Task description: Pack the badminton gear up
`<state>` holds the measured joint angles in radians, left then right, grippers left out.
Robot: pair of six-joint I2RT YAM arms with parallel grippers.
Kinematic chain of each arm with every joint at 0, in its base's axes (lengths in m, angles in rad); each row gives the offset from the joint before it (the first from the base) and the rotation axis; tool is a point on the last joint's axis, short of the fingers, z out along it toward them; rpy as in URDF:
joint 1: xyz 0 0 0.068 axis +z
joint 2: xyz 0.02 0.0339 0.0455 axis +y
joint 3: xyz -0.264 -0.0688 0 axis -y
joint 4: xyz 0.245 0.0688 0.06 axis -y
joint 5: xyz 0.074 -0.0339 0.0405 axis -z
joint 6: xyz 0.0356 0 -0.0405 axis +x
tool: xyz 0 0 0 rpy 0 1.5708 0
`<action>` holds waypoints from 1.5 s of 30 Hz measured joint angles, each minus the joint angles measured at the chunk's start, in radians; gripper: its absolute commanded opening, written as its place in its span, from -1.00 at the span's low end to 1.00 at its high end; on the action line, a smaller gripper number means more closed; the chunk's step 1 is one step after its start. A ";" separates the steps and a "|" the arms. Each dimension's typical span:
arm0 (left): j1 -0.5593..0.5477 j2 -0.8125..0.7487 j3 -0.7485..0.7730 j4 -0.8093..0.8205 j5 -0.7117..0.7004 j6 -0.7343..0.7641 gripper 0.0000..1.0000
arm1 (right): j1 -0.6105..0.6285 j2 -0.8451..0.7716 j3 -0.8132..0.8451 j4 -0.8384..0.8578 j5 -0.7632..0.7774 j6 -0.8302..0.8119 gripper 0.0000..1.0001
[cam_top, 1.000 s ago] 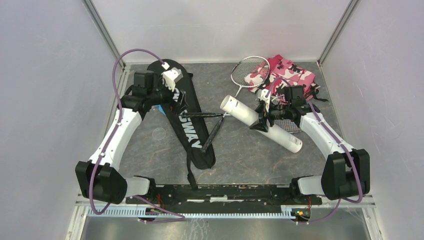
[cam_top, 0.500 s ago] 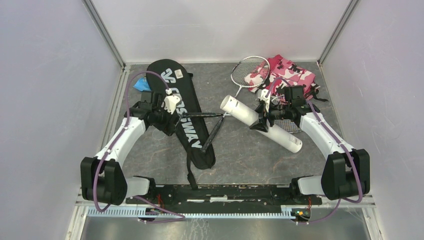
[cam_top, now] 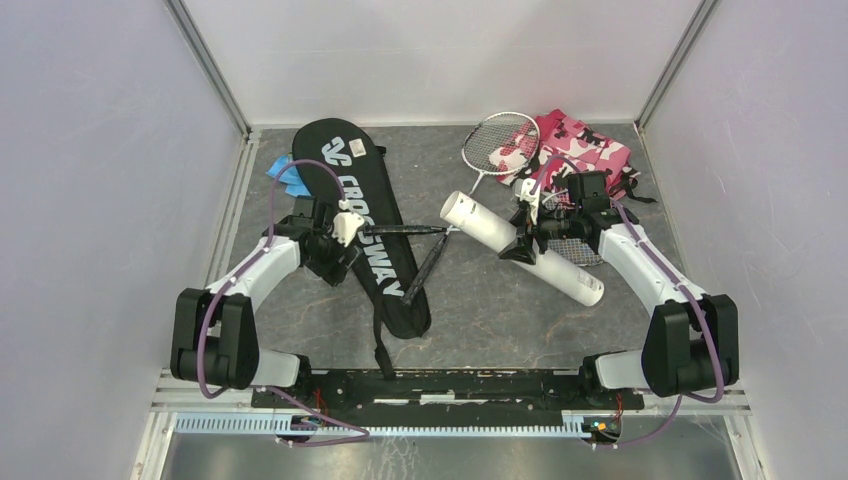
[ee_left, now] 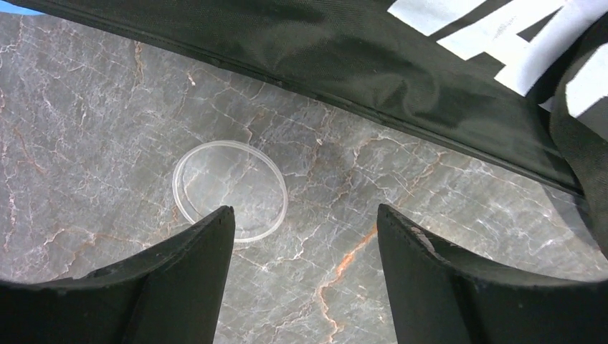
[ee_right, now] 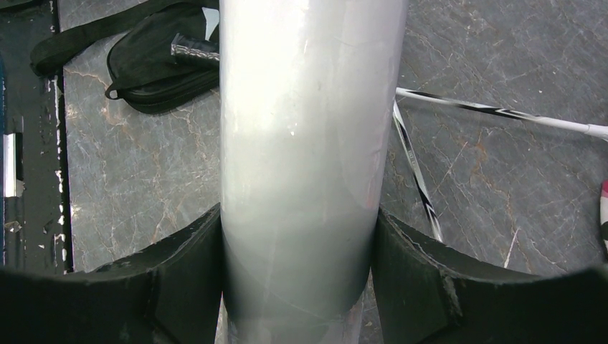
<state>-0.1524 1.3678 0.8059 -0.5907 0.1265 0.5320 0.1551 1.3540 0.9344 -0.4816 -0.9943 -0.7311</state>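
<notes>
The long black CROSSWAY bag (cam_top: 372,232) lies on the left half of the table. My left gripper (cam_top: 334,262) hangs open and empty over the bag's left edge (ee_left: 373,79). My right gripper (cam_top: 527,242) is shut on the long white tube (cam_top: 480,225), which fills the right wrist view (ee_right: 308,143). One racket's head (cam_top: 500,142) rests on the pink cloth. The second racket's head (cam_top: 568,250) lies under my right wrist. Both black handles (cam_top: 402,230) lie across the bag. No shuttlecocks show.
A clear round lid (ee_left: 229,190) lies on the table just ahead of my left fingertips. A pink camouflage cloth (cam_top: 590,148) sits at the back right. A blue cloth (cam_top: 288,176) lies beside the bag's far end. White walls close in on three sides.
My left arm has drawn back from the bag's far end toward the near side, baring the blue cloth and the bag's top. The right arm and tube have not moved.
</notes>
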 measured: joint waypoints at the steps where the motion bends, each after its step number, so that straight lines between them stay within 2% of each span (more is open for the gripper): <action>1: 0.000 0.008 -0.002 0.007 -0.003 0.002 0.49 | 0.000 0.003 0.000 0.001 0.000 0.000 -0.25; 13: 0.000 0.096 -0.041 0.067 -0.026 0.022 0.09 | 0.000 0.005 0.000 0.007 -0.005 0.002 -0.26; 30: 0.001 0.124 -0.027 0.116 -0.028 0.038 -0.55 | 0.000 0.005 0.000 0.016 -0.016 0.009 -0.26; 33: 0.001 0.120 -0.034 0.130 -0.024 0.037 -0.72 | 0.000 0.005 0.000 0.016 -0.016 0.009 -0.26; 35: 0.002 0.110 -0.043 0.137 -0.023 0.035 -0.92 | 0.000 0.005 0.000 0.016 -0.016 0.009 -0.26; 40: 0.006 0.056 -0.066 0.131 -0.015 0.012 -0.96 | 0.000 0.005 0.000 0.016 -0.015 0.008 -0.26; 45: 0.007 -0.061 -0.064 0.102 0.038 -0.011 -0.96 | 0.000 0.005 0.000 0.011 -0.015 0.000 -0.26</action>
<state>-0.1452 1.3071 0.7418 -0.4889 0.1642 0.5205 0.1555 1.3590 0.9340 -0.4706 -1.0092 -0.7311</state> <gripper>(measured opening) 0.029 0.694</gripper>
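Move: The clear round lid lies flat on the table about 3 cm ahead, 3 cm left and 4 cm below my open left hand. The black racket bag's middle is some 14 cm ahead and 10 cm right of that hand, and the nearer racket handle, lying across the bag, about 14 cm ahead and 21 cm right. From my right hand, which still grips the white tube, the lid is roughly level ahead, some 52 cm left and 15 cm below. I sink my left hand about 3 cm to the table beside the lid, then ease about 1 cm forward while the fingers keep closing until they are nearly shut, pinching the lid's near right rim. With the grip made, I rise some 3.5 cm, the fingers still pointing mostly down. My right hand stays where it is, holding the tube. ##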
